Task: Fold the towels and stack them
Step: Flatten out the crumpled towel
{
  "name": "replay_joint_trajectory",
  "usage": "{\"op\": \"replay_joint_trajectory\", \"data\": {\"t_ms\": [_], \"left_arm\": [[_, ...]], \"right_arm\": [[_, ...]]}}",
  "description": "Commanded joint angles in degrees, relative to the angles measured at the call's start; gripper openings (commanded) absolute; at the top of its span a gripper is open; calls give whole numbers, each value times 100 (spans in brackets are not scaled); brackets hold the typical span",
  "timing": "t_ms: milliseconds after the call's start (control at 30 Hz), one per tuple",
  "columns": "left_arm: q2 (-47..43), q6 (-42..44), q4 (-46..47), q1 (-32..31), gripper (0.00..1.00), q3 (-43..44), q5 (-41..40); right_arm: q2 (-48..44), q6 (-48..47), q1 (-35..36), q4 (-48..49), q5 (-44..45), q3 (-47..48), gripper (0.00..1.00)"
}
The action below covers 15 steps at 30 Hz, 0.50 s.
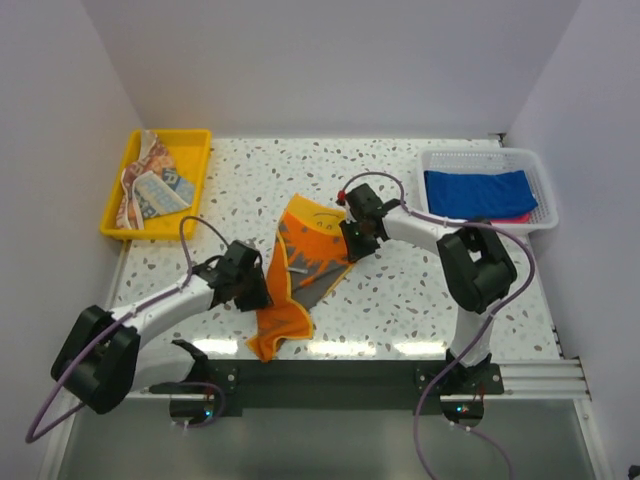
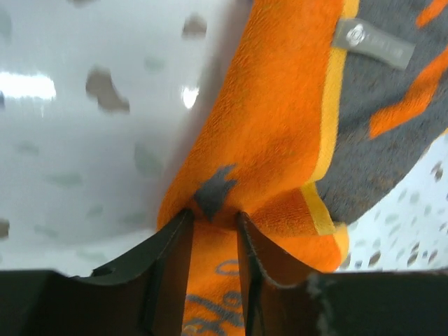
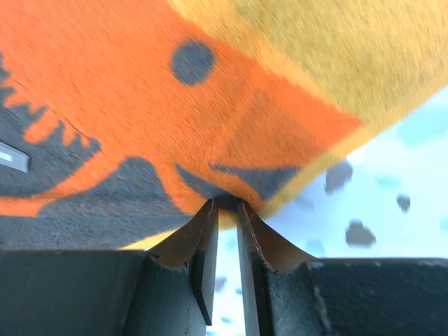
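Observation:
An orange towel with a yellow edge and a grey print [image 1: 300,270] lies rumpled mid-table between both arms. My left gripper [image 1: 262,287] is partly open at its left edge; in the left wrist view a fold of the orange cloth [image 2: 280,126] runs between the fingers of the left gripper [image 2: 213,224]. My right gripper [image 1: 350,240] is slightly open at the towel's right edge; in the right wrist view the right gripper's fingers stand apart at the rim of the orange cloth [image 3: 140,91]. A blue towel [image 1: 478,192] lies in the basket over a pink one [image 1: 512,215]. A printed towel [image 1: 150,185] sits crumpled in the tray.
The yellow tray [image 1: 200,140] stands at the back left and the white mesh basket [image 1: 545,185] at the back right. The speckled table [image 1: 400,300] ends at a black rail near the arm bases. White walls close in the back and sides.

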Motion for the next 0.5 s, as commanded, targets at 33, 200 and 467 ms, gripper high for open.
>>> {"op": "replay_joint_trajectory", "data": {"t_ms": [33, 200, 467], "left_arm": [[-971, -586, -1150, -334, 41, -323, 757], [-1239, -281, -1499, -397, 73, 735, 672], [747, 2066, -1503, 594, 89, 3209, -350]], "right_arm": [[-477, -527, -17, -1050, 189, 1, 23], [-793, -896, -69, -1428, 224, 466, 31], [-258, -853, -597, -1359, 540, 1468, 55]]}}
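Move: Both hands are down on the orange towel: the middle of the crumpled towel lies some 7 cm ahead and 8 cm right of the left hand, and from the right hand about 4 cm back and 11 cm left. The white tag is about 8 cm ahead and 7 cm right of the left hand, the bunched near end 9 cm back and 2 cm right of it. The yellow end lies about 10 cm ahead and 8 cm left of the right hand. Back towards the table's near edge the left hand first drags about 5 cm with its fingers on the towel's left side, then opens wide and comes free, swinging forward and up to some 12 cm higher. The right hand draws back and to its right about 3 cm along the towel's right edge, then lifts clear forward and up 7 cm, fingers opening partway. ##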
